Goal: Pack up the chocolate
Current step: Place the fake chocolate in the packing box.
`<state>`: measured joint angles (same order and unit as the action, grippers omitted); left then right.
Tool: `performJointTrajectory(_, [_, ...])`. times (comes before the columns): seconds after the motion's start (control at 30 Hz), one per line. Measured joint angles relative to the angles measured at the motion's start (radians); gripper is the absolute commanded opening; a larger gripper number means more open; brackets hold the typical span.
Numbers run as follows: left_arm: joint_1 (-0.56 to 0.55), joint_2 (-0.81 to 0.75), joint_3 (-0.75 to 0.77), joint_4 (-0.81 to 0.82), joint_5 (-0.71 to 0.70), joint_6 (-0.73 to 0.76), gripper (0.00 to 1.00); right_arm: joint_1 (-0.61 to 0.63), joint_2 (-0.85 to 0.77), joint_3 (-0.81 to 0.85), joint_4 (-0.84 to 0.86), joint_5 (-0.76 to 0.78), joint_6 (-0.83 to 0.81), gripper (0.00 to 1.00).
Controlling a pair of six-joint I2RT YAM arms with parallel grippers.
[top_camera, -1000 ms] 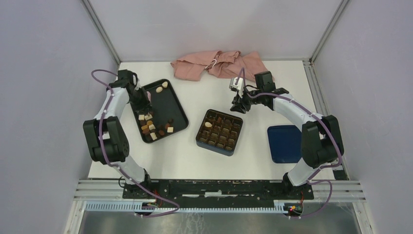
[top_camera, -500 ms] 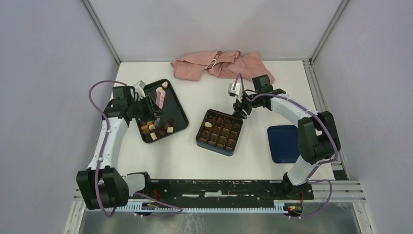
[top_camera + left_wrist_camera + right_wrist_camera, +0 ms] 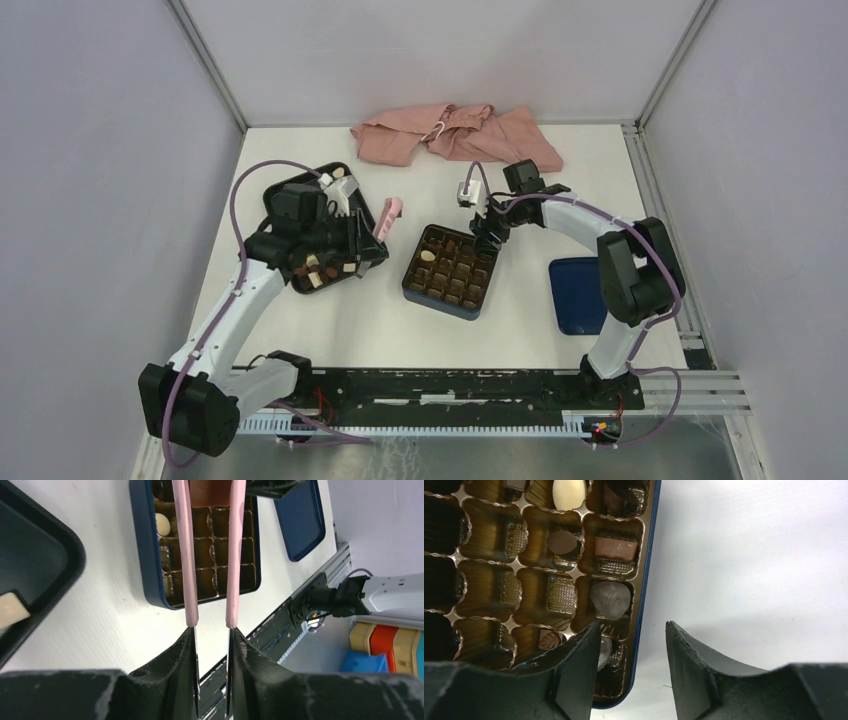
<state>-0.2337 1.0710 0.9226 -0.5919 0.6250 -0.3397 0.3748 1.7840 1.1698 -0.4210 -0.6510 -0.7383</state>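
Small brown and cream chocolate pieces lie in the black tray. A few more sit in cells of the dark blue box: a cream oval, a brown bar and a dark round one. My left gripper is shut on pink-sleeved tongs. The tongs reach toward the box and pinch a light brown piece at their tips. My right gripper stands open and empty over the box's far right corner.
A dark blue lid lies on the white table to the right of the box. A crumpled pink cloth lies along the back edge. The tray's rounded rim sits left of the box.
My left arm swung from the tray's far side toward the box, carrying the tongs. My right gripper moved down and nearer over the box's corner, and its jaws widened.
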Motion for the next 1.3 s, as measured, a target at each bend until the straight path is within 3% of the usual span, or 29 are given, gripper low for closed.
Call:
performJointTrajectory(0.3, [-0.126,-0.001,-0.048,0.032,-0.051,-0.042,0.09,0.017,0.033,0.001,0.054,0.012,0.041,0.37])
performJointTrajectory(0.63, [-0.209,0.000,-0.089,0.051,-0.091,-0.061,0.09,0.029,0.050,0.001,0.068,0.023,0.035,0.04])
performJointTrajectory(0.8, [-0.244,-0.002,-0.093,0.062,-0.107,-0.064,0.09,0.030,0.014,-0.014,0.080,0.044,0.036,0.00])
performJointTrajectory(1.13, [-0.357,-0.019,-0.098,0.119,-0.186,-0.066,0.08,0.050,-0.214,-0.069,0.153,0.193,0.034,0.00])
performJointTrajectory(1.3, [-0.430,-0.017,-0.098,0.146,-0.241,-0.066,0.08,0.056,-0.235,-0.069,0.166,0.214,0.035,0.00])
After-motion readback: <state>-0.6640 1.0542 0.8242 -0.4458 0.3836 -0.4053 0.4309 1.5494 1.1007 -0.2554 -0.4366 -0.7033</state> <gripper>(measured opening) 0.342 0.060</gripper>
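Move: The left hand still holds the pink tongs with a brown chocolate between their tips; the packing box's middle lies about 12 cm to its right, 4 cm ahead and 16 cm below, the black tray about 11 cm ahead, 13 cm left and 17 below. The open right fingers straddle the box's far rim near its right corner, the box's middle some 7 cm left, 5 cm back and 3 below. The pink cloth is roughly 22 cm ahead of that hand and 6 left. The right fingers settle a little lower and left, pinch the far rim of the packing box near its right corner, then raise it quickly by about 9 cm and slightly forward, pitching up some 20 degrees. Meanwhile the left hand, keeping its grip on the tongs, carries the chocolate about 7 cm right, 5 cm back and a little down towards the box. ##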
